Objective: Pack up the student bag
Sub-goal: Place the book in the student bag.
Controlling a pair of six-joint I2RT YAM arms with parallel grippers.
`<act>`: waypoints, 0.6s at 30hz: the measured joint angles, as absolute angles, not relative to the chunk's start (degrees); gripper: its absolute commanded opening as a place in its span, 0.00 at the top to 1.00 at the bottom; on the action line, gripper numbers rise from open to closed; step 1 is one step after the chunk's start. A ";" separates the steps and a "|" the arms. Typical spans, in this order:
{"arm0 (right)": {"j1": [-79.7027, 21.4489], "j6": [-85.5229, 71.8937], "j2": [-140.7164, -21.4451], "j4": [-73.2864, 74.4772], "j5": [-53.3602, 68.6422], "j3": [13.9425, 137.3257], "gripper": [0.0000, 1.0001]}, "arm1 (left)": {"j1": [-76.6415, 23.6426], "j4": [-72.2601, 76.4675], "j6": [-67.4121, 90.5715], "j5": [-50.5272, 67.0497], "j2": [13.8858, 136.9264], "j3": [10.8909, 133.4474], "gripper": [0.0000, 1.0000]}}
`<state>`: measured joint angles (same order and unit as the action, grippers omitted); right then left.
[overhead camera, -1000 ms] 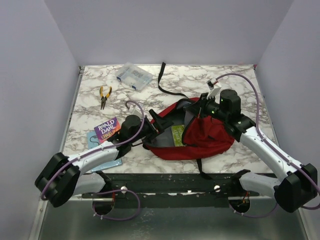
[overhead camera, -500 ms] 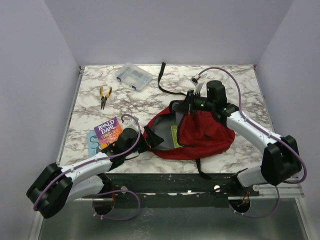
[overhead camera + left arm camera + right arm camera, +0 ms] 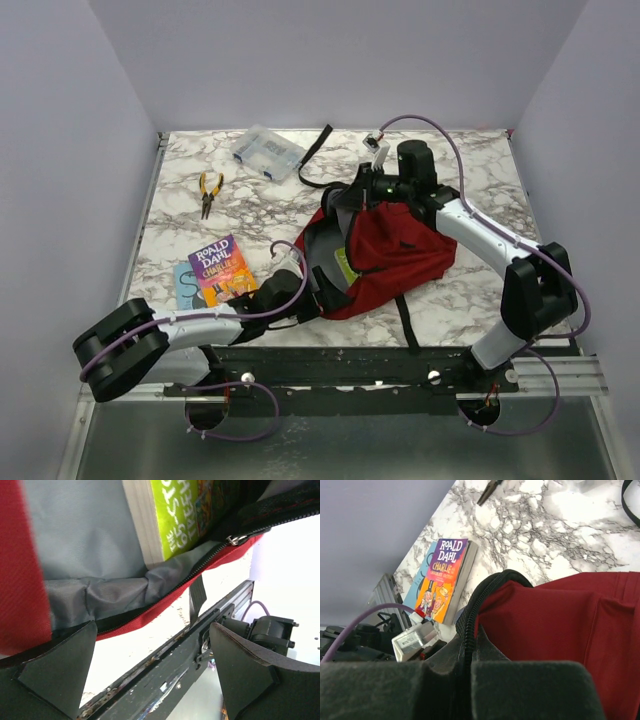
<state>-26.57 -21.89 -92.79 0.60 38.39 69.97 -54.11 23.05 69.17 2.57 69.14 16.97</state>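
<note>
The student bag is dark red and lies open at the table's near middle, its mouth facing left. A green book sits inside against the grey lining. My right gripper is at the bag's far top edge, shut on the black zip rim beside the red fabric. Open and holding nothing, my left gripper is at the bag's open mouth, over its near left corner. The green book shows above its fingers.
A Roald Dahl paperback lies on a blue book left of the bag. Pliers and a clear plastic box lie at the back left. A black strap trails toward the back. The metal rail runs below the table edge.
My right gripper has moved back and left with the bag's rim, pulling the bag upright and leftward. My left gripper has come down at the bag's mouth, toward its near corner.
</note>
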 measured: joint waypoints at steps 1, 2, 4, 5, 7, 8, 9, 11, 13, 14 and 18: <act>-26.81 -21.78 -92.84 0.60 38.65 70.19 0.99 | -54.41 23.11 69.52 2.61 69.91 17.76 0.05; -27.03 -21.58 -92.86 0.60 38.89 70.35 0.99 | -54.52 23.14 69.69 2.68 70.22 18.22 0.05; -27.33 -21.19 -92.88 0.64 39.20 70.46 0.99 | -55.11 23.40 70.00 3.07 71.64 19.73 0.05; -27.35 -20.95 -92.88 0.80 39.16 70.46 0.99 | -55.51 23.53 70.13 3.49 72.86 20.84 0.05; -27.42 -20.82 -92.75 2.00 38.02 70.46 0.98 | -56.27 23.70 70.39 4.56 75.48 23.33 0.05; -27.44 -20.80 -92.55 3.11 36.84 70.46 0.98 | -56.49 23.94 70.52 4.93 76.20 24.08 0.05; -27.46 -20.78 -92.20 4.43 35.16 70.46 0.96 | -56.84 24.21 70.65 5.30 76.86 24.86 0.05; -27.75 -20.84 -90.78 7.77 30.59 70.43 0.91 | -57.25 24.56 70.59 5.80 76.90 25.26 0.05; -27.81 -20.58 -88.44 11.42 25.08 70.35 0.87 | -57.45 24.58 69.97 5.87 76.05 25.08 0.05; -27.79 -20.40 -87.39 12.73 22.83 70.22 0.84 | -57.45 24.53 69.69 5.87 75.26 24.80 0.05; -27.79 -19.35 -82.11 17.15 13.72 67.85 0.67 | -56.53 23.27 66.13 5.80 67.29 22.44 0.03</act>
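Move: Just behind the bag's open mouth, the empty left hand has the green book about 5 cm ahead, 5 cm to its right and some 4 cm lower; the bag's near rim is 4 cm back, 2 cm right and 3 cm lower, while the Charlie book lies 28 cm left and 4 cm ahead, 6 cm lower. The right hand, pinching the raised zipped rim, has the green book about 14 cm back, neither left nor right, and 19 cm below. Drawing the zipped rim about 7 cm to the right after a short hold, the right hand turns some 20 degrees clockwise and rolls its left side down while its fingers begin to part. The left hand, open throughout, slides about 4.5 cm right over the near end of the mouth, rising as it goes, then eases back left, ending some 5 cm higher. ##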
